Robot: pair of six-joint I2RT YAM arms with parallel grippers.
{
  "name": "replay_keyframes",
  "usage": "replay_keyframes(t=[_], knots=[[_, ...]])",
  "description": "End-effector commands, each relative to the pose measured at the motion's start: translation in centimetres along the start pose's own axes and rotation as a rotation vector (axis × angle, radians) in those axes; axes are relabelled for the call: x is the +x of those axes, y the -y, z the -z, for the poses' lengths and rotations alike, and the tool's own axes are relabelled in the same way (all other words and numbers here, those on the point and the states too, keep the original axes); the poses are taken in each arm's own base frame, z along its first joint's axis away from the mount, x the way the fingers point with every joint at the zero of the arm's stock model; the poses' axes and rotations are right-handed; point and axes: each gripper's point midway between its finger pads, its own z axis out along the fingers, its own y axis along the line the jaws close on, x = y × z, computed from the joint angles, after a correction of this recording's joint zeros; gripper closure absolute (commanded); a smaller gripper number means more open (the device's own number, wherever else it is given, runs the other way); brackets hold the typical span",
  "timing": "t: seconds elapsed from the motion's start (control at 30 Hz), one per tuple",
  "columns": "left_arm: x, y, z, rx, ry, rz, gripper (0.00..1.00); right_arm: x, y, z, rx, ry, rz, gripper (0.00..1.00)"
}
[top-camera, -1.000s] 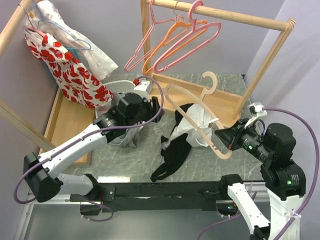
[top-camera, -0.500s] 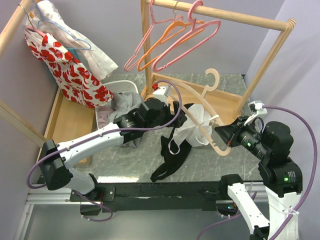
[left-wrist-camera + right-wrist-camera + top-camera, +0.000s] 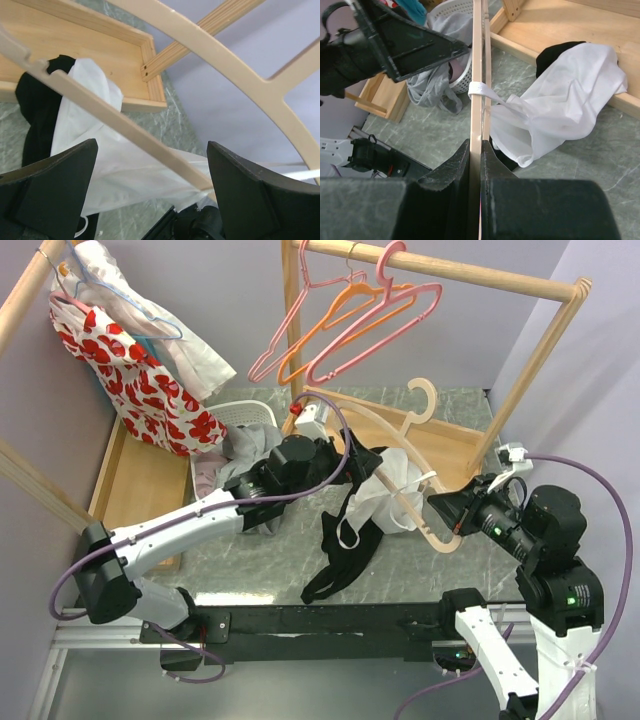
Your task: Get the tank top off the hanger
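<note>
A beige wooden hanger [image 3: 400,455] hangs tilted over the table, and my right gripper [image 3: 450,522] is shut on its lower end. In the right wrist view the jaws [image 3: 481,150] pinch the hanger's bar [image 3: 476,60] edge-on. The tank top [image 3: 392,492], white, with a separate black cloth under it on the table, hangs from the hanger by a white strap [image 3: 480,89]. My left gripper [image 3: 362,462] is wide open at the hanger's left side. In the left wrist view its open jaws [image 3: 150,195] straddle the hanger's bar [image 3: 130,127], with white cloth [image 3: 100,150] behind, not gripped.
A white laundry basket [image 3: 240,418] with grey clothes stands behind the left arm. A wooden rack [image 3: 450,270] carries pink and orange hangers [image 3: 350,310], and its base tray [image 3: 455,445] lies behind the tank top. A red floral dress [image 3: 130,370] hangs at the far left.
My left arm has swung right from the basket to the hanger, and its jaws have opened wide. The right gripper and hanger have hardly moved.
</note>
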Motion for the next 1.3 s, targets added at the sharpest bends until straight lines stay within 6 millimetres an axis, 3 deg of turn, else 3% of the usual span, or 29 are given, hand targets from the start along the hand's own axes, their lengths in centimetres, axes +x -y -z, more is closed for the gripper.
replay_keyframes(t=[0.0, 0.3, 0.4, 0.53, 0.77, 1.27], knots=[[-0.4, 1.5, -1.2, 0.058, 0.023, 0.056, 0.04, -1.8, -1.5, 0.7, -0.066, 0.085, 0.058, 1.00], [0.3, 0.8, -2.4, 0.032, 0.026, 0.092, 0.07, -1.8, -2.3, 1.1, -0.104, 0.096, 0.070, 1.00], [0.3, 1.1, -2.9, 0.043, 0.031, 0.102, 0.19, -1.7, -2.3, 1.1, -0.109, 0.097, 0.067, 1.00], [-0.1, 1.3, -3.4, 0.034, 0.037, 0.102, 0.50, -1.4, -2.2, 0.9, -0.110, 0.085, 0.065, 1.00], [-0.2, 0.7, -3.3, 0.005, 0.042, 0.097, 0.82, -0.7, -2.0, 0.5, -0.112, 0.057, 0.060, 1.00], [3.1, 0.4, -3.3, 0.026, -0.077, 0.084, 0.99, -0.2, -1.5, 0.4, -0.094, 0.038, 0.059, 0.99]])
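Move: The free stretch of the wooden hanger's lower bar is right at the open left gripper, about 4 cm ahead of it, 4 cm right and nearly level. The strap loop holding the white tank top is about 10 cm right of this gripper and 4 cm back; the tank top's body lies some 5 cm right, 3 cm ahead and 15 cm below it. From the right gripper, which already holds the hanger, that stretch is about 15 cm ahead and 19 cm left, level. Dip the open left gripper about 3 cm and ease it right around the wooden hanger's bar, then close on the bar while lifting some 5 cm and edging forward, rolling about 15 degrees counter-clockwise seen from behind the hand. Keep the right gripper shut on its end of the hanger, easing that end back and left about 2 cm, at first slightly up, then down. ##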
